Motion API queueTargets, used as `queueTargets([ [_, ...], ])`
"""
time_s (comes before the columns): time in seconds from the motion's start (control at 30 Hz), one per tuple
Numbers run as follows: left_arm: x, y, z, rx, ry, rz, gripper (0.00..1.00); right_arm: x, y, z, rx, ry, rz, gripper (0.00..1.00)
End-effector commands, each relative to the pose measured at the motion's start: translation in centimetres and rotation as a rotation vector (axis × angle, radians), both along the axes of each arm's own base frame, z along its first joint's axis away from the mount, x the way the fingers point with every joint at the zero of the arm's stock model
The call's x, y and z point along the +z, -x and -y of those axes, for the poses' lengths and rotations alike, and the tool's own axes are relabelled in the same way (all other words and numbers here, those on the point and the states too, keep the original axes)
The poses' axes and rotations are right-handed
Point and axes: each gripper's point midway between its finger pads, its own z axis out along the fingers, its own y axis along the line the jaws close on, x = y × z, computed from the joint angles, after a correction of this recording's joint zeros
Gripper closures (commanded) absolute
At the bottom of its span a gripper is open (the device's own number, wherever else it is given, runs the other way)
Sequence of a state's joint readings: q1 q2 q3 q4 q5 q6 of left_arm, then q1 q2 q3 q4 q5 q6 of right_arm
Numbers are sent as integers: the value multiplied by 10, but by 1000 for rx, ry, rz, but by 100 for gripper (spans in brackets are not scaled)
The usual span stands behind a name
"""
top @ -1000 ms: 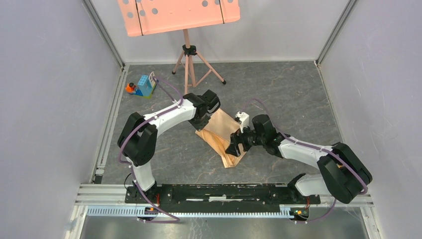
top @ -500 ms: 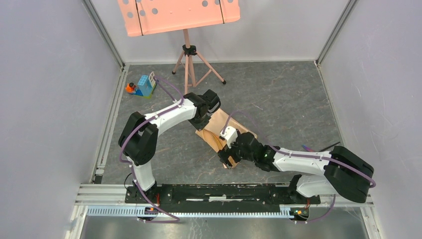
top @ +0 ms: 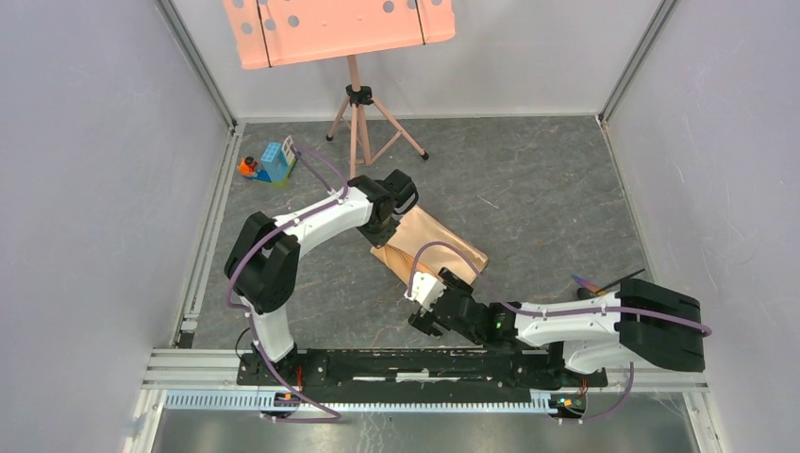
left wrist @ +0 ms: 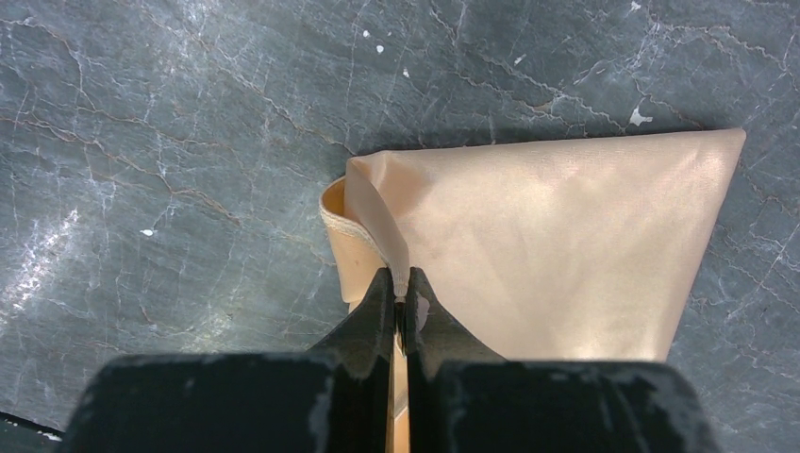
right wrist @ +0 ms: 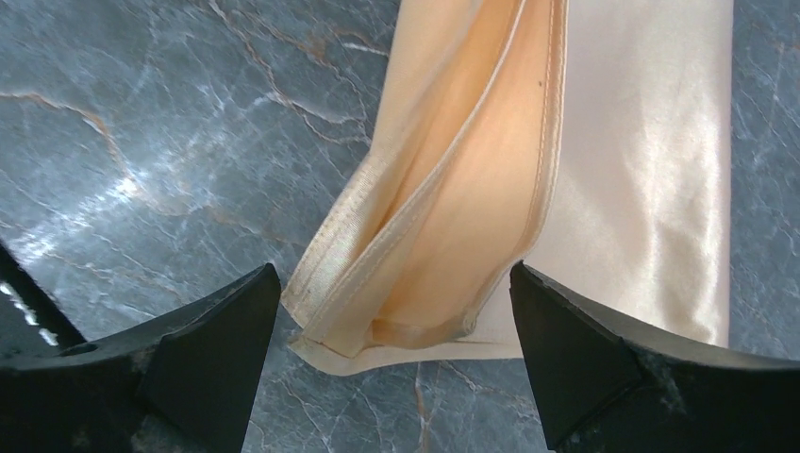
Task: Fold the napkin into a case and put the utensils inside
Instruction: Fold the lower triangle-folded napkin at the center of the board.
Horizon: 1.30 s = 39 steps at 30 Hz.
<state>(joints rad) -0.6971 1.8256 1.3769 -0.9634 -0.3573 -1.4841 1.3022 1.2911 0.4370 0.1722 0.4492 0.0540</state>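
Note:
The peach-orange napkin (top: 441,247) lies folded into a slanted oblong on the dark marbled table. My left gripper (top: 384,232) sits at its far left corner, shut on a raised fold of the cloth (left wrist: 401,279). My right gripper (top: 422,308) hovers low at the napkin's near end, open. Its wide-spread fingers (right wrist: 212,340) flank the layered, hemmed end of the napkin (right wrist: 453,236) without touching it. The utensils (top: 607,280) show as slim dark pieces with a coloured tip behind my right arm's shoulder, partly hidden by it.
A salmon-pink perforated music-stand tray (top: 340,28) on a tripod (top: 357,118) stands at the back. A small toy block set (top: 271,162) sits at the far left. Grey walls close in three sides, and a metal rail (top: 425,363) runs along the near edge.
My right arm has swung down and toward the near edge, moving its gripper off the napkin to just beyond the near end, jaws spread fully. The left gripper keeps its pinch.

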Motion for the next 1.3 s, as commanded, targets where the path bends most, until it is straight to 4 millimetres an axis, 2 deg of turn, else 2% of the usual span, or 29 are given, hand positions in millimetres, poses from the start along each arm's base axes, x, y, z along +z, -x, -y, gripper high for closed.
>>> queueTargets([
  [0.0,5,-3,-3,30,2,18,98,-3,-6,12,-58,31,66,2],
  [0.17,5,-2,-2,34,15,23,98,-4,-11,19,-103,54,98,2],
  [0.37,3,0,-4,34,11,21,98,24,-18,22,-175,-56,137,8],
  [0.5,2,0,-4,34,12,20,98,32,-23,21,-189,-111,120,15],
  [0.57,2,0,-4,34,15,19,98,31,-24,21,-189,-121,104,20],
  [0.63,2,0,-3,33,19,19,98,27,-24,19,-185,-123,88,29],
  [0.8,5,-1,-4,34,19,26,98,20,-26,17,-176,-143,40,43],
  [0.97,6,-1,-4,31,23,31,98,11,-28,18,-179,-162,-11,45],
  [1.0,7,-1,-4,30,22,33,98,9,-28,19,-177,-161,-18,48],
  [1.1,9,-5,-3,33,24,46,98,4,-31,26,-203,-150,-29,67],
  [1.27,9,-10,3,29,38,45,98,1,-35,35,-239,-146,-31,88],
])
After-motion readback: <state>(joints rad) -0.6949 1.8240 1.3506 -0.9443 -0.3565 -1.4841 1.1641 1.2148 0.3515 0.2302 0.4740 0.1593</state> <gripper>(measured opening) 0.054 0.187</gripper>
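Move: Roughly 3 cm ahead of the open right fingers, 3 cm to their right and slightly below lies the loose lower end of the napkin's folded hems. The napkin's near corner is about level and 3 cm right; its right corner is some 11 cm ahead and 11 cm right. The corner pinched by the left hand sits about 13 cm ahead and 9 cm left. From the left hand, the hem end lies around 11 cm back, 12 cm right. Dipping about 1 cm as it slides right, the right hand then lifts over the napkin's near end, eases forward about 3 cm, and comes down again slightly farther right, turning some 10 degrees clockwise. Its wide-open fingers close to pinch the hems at the loose end, while the left hand keeps its pinch on the opposite end. ##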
